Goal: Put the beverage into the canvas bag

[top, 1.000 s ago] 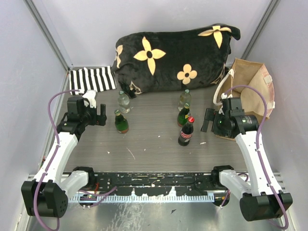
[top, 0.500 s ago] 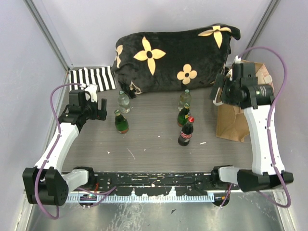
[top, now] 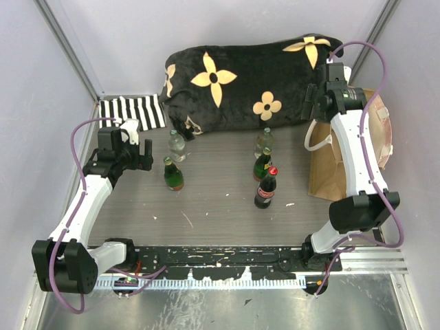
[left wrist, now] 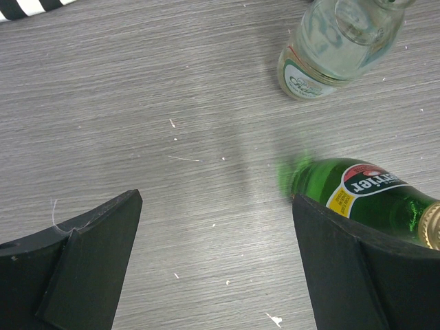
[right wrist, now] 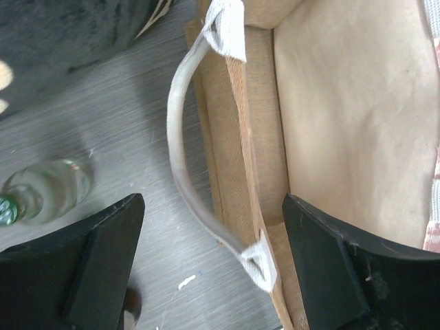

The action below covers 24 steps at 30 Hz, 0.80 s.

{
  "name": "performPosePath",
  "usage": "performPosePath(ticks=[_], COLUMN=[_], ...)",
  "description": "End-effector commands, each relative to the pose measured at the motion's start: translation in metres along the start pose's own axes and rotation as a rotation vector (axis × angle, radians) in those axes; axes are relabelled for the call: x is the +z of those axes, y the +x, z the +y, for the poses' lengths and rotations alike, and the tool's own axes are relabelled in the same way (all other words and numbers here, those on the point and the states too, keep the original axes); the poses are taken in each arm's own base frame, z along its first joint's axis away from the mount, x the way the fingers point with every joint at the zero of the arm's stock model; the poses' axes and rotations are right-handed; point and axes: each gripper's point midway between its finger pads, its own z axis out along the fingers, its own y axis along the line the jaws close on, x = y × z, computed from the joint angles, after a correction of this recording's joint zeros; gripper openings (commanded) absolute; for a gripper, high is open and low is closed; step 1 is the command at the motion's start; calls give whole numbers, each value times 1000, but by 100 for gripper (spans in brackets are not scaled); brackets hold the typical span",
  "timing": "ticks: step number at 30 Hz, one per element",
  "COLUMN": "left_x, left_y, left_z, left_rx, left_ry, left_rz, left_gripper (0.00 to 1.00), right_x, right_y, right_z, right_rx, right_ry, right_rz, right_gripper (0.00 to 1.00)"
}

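The tan canvas bag (top: pixel 330 175) stands at the right, its mouth (right wrist: pixel 344 103) facing up and a pale handle (right wrist: pixel 184 158) arching off its left rim. My right gripper (top: pixel 311 104) hovers open above that rim (right wrist: pixel 244 172), and the rim and handle lie between the jaws (right wrist: pixel 213 265) without touching them. Several beverage bottles stand mid-table: a red-capped dark one (top: pixel 265 190), a green one (top: pixel 262 164), a clear one (top: pixel 263 141), another green (top: pixel 173 175) and another clear (top: pixel 177 146). My left gripper (top: pixel 143 157) is open and empty just left of the green bottle (left wrist: pixel 364 192).
A black flowered cushion (top: pixel 240 79) fills the back of the table. A black-and-white striped cloth (top: pixel 130 112) lies at the back left. Grey walls close in on both sides. A clear bottle (right wrist: pixel 41 192) shows left of the bag in the right wrist view.
My right arm rose from beside the bag to above its left rim, and its jaws narrowed slightly. The bag's near side now stands upright. The left arm barely shifted.
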Motion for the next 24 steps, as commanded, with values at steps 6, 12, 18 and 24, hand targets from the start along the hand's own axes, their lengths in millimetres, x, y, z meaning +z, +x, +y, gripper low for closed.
performPosePath(ticks=[6, 12, 18, 24], left_x=[-7, -7, -8, -11], left_y=[-3, -2, -4, -7], left_z=[-6, -7, -9, -14], left_rx=[-27, -31, -47, -74], left_ry=[23, 26, 37, 56], left_rz=[-25, -26, -27, -31], left_gripper=[98, 98, 98, 98], right_x=[62, 110, 110, 42], right_y=[-28, 7, 15, -54], right_z=[-26, -40, -48, -73], right_rx=[34, 45, 71, 86], right_ry=[201, 216, 140, 167], right_rz=[-69, 48, 87, -81], right_gripper=[86, 85, 3, 1])
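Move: The left rim of the canvas bag, at the far root of its white handle, lies about 8 cm to the right of the open right hand, 3 cm ahead and 11 cm lower. The clear bottle stands roughly 20 cm to that hand's left, about level and some 20 cm down, the green bottle some 8 cm nearer the base than the clear one. From the left hand, the rim is about 68 cm to the right, 9 cm ahead and slightly higher. The canvas bag's left rim is pinched beside the far handle root: the open right hand sinks about 11 cm and swings 8 cm right towards it, first reaching some 5 cm forward, then easing back slightly, its wrist tipping down and turning clockwise about 10 degrees each. The fingers shut on the thin edge late, then the hand starts up by about 1.5 cm with it. ##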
